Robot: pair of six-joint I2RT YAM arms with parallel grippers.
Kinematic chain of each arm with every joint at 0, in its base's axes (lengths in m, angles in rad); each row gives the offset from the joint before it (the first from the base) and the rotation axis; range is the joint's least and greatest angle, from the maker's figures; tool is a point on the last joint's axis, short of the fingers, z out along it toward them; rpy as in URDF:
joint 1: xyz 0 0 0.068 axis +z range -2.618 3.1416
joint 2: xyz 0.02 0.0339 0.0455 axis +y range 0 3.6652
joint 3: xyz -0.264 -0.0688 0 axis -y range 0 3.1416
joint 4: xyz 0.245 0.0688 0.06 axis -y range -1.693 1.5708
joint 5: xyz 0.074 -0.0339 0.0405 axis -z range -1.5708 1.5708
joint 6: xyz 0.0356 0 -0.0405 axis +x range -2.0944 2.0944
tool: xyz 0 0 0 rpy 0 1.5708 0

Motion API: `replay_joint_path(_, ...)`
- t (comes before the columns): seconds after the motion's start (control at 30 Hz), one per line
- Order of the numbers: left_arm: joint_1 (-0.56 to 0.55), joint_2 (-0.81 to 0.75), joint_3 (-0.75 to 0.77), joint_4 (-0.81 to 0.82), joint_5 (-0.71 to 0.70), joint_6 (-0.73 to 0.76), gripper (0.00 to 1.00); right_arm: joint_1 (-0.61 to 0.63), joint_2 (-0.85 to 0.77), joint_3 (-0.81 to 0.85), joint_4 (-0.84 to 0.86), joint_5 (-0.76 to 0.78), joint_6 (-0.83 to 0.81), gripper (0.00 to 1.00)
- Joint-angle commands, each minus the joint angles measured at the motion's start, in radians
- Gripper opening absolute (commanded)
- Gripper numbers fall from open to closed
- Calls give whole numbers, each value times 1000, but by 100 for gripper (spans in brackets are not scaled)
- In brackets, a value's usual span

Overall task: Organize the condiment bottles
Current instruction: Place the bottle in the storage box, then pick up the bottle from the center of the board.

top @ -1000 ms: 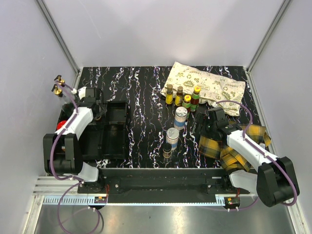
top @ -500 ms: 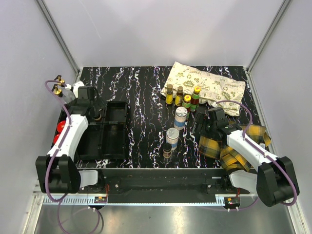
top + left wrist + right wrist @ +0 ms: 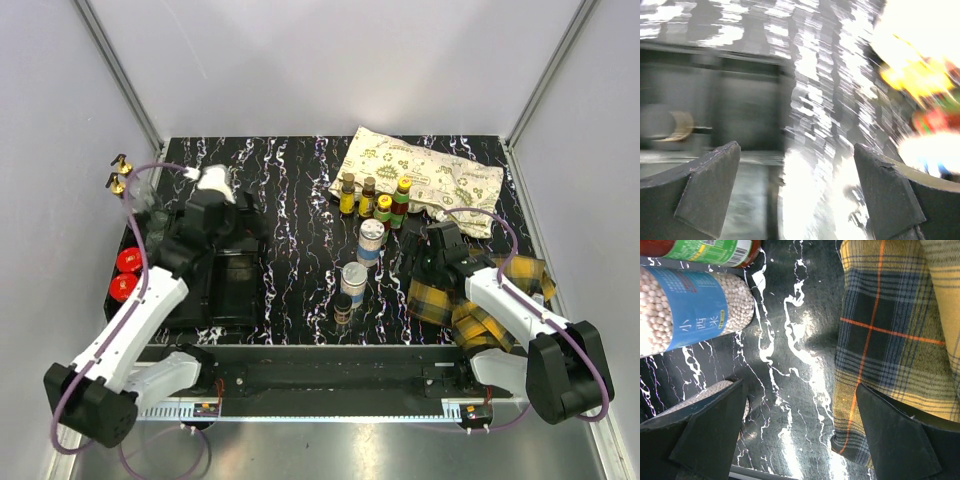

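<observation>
Condiment bottles stand mid-table: yellow and green sauce bottles (image 3: pixel 372 200), two blue-white shakers (image 3: pixel 371 240), (image 3: pixel 353 280) and a tiny dark bottle (image 3: pixel 343 307). Two gold-capped clear bottles (image 3: pixel 120 172) and two red-lidded jars (image 3: pixel 126 273) sit in the left compartments of the black tray (image 3: pixel 235 290). My left gripper (image 3: pixel 218 205) hangs open and empty over the tray's far end; its wrist view is blurred, the left gripper (image 3: pixel 797 185) wide apart. My right gripper (image 3: pixel 412 245) is open and empty, low over the table beside the shakers. In the right wrist view the right gripper (image 3: pixel 800 430) frames bare table, a shaker (image 3: pixel 690 310) to its left.
A printed white pouch (image 3: pixel 420 178) lies at the back right behind the sauce bottles. A yellow plaid cloth (image 3: pixel 480 300) lies under my right arm and shows as plaid cloth (image 3: pixel 890 330) by the right finger. Grey walls close in on both sides.
My left arm has swung right from above the dark-lidded jar in the tray to above the tray's far end, and its jaws have opened. The right arm has stayed put.
</observation>
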Motion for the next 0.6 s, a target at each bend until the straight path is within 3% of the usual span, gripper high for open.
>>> replay_joint_path(0.0, -203, -54, -61, 62, 64, 64, 99, -4, -8, -6, 29, 7, 18, 100)
replay_joint_path(0.27, -430, -71, -160, 154, 165, 188, 97, -6, -8, -17, 30, 10, 18, 100)
replay_joint_path(0.57, -579, -1, -189, 252, 249, 265, 93, -4, -15, -15, 30, 12, 23, 100)
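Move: The small dark-capped bottle that seems to be next stands about 14 cm back and 26 cm to the right of the left gripper, some 19 cm below it. The near white-lidded can is right beside that bottle, about 4 cm farther out and 3 cm farther right; the far can is level with the gripper and about 34 cm to its right. From the right gripper the bottle lies roughly 8 cm back, 19 cm left and a little lower. Swing the empty left gripper off the storage box, to the right and back across the open tabletop towards the dark-capped bottle and the near can, some 19 cm in all, sinking about 4 cm, mostly midway. Turn the hand about 45 degrees clockwise on the way, keep the fingers wide open, and touch nothing yet. ##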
